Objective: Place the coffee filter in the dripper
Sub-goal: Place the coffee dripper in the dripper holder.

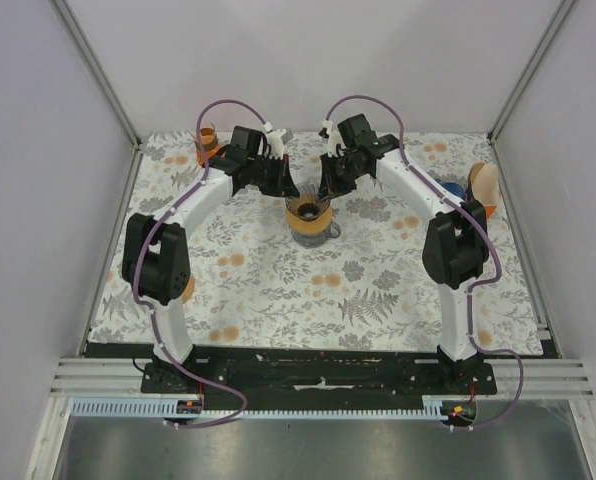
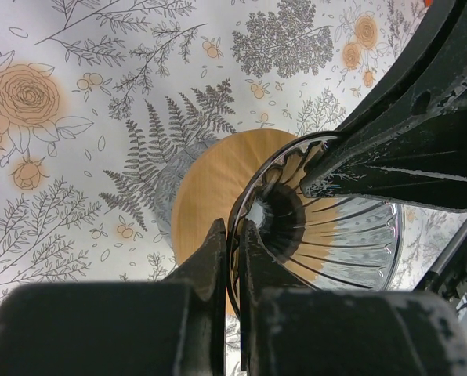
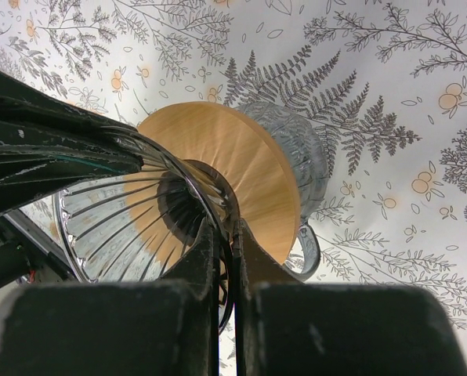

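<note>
The dripper [image 1: 309, 213], a ribbed glass cone [image 2: 335, 235] with a round wooden collar [image 2: 206, 184], sits on a glass jug [image 3: 296, 145] at the middle back of the table. My left gripper [image 1: 296, 192] is shut on the cone's left rim, its fingertips [image 2: 233, 235] pinching the thin glass edge. My right gripper [image 1: 325, 190] is shut on the opposite rim [image 3: 229, 235]. Inside the cone [image 3: 124, 227] I see only bare ribs. A pale tan oval [image 1: 485, 183] at the right edge looks like the coffee filter, standing upright.
An orange cup [image 1: 208, 140] stands at the back left corner. A blue and orange object [image 1: 456, 189] sits beside the tan oval. White walls with metal posts close in the flowered tablecloth [image 1: 308, 290] on three sides.
</note>
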`<action>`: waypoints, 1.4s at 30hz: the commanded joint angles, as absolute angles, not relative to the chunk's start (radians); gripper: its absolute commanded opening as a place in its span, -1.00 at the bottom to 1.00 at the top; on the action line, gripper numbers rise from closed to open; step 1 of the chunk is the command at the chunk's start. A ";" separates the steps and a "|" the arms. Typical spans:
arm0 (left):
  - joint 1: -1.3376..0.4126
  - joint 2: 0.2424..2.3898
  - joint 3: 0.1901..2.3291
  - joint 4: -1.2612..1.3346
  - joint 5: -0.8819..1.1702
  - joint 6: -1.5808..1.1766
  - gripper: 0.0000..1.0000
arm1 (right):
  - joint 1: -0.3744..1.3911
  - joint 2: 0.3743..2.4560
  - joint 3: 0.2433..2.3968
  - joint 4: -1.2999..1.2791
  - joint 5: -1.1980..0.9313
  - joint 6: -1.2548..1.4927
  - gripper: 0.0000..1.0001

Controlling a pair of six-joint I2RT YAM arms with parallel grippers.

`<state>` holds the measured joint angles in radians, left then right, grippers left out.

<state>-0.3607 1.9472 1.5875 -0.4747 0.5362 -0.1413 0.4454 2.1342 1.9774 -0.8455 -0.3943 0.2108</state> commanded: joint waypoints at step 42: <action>-0.399 1.835 1.782 -0.825 0.370 -0.057 0.21 | 0.486 1.932 2.132 -0.963 -0.275 -0.033 0.46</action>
<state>-0.4007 1.8988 1.6989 -0.7937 0.3672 -0.1162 0.4992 2.0537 2.0563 -0.9237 -0.3099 0.0574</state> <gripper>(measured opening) 0.578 0.709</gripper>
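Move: Both my hands already pinch the far part of the dripper's rim from either side, its cone down in the dripper holder. From my left hand the holder's middle is about 3 cm back, 3 cm right and 6 cm down; from my right hand, about 3 cm back, 3 cm left and 6 cm down. The dripper's own middle is some 4 cm back and 4 cm down from my left hand, 3 cm right. The glass carafe stands right under the holder, 11 cm below that hand. I keep both hands still on the rim for a moment, then open both grippers past halfway and let go of the dripper. While opening, my left hand draws back about 3.5 cm and a little left, tipping its fingers some 10 degrees steeper, then eases up; my right hand backs off slightly and rises about 5 cm, clear of the rim. ##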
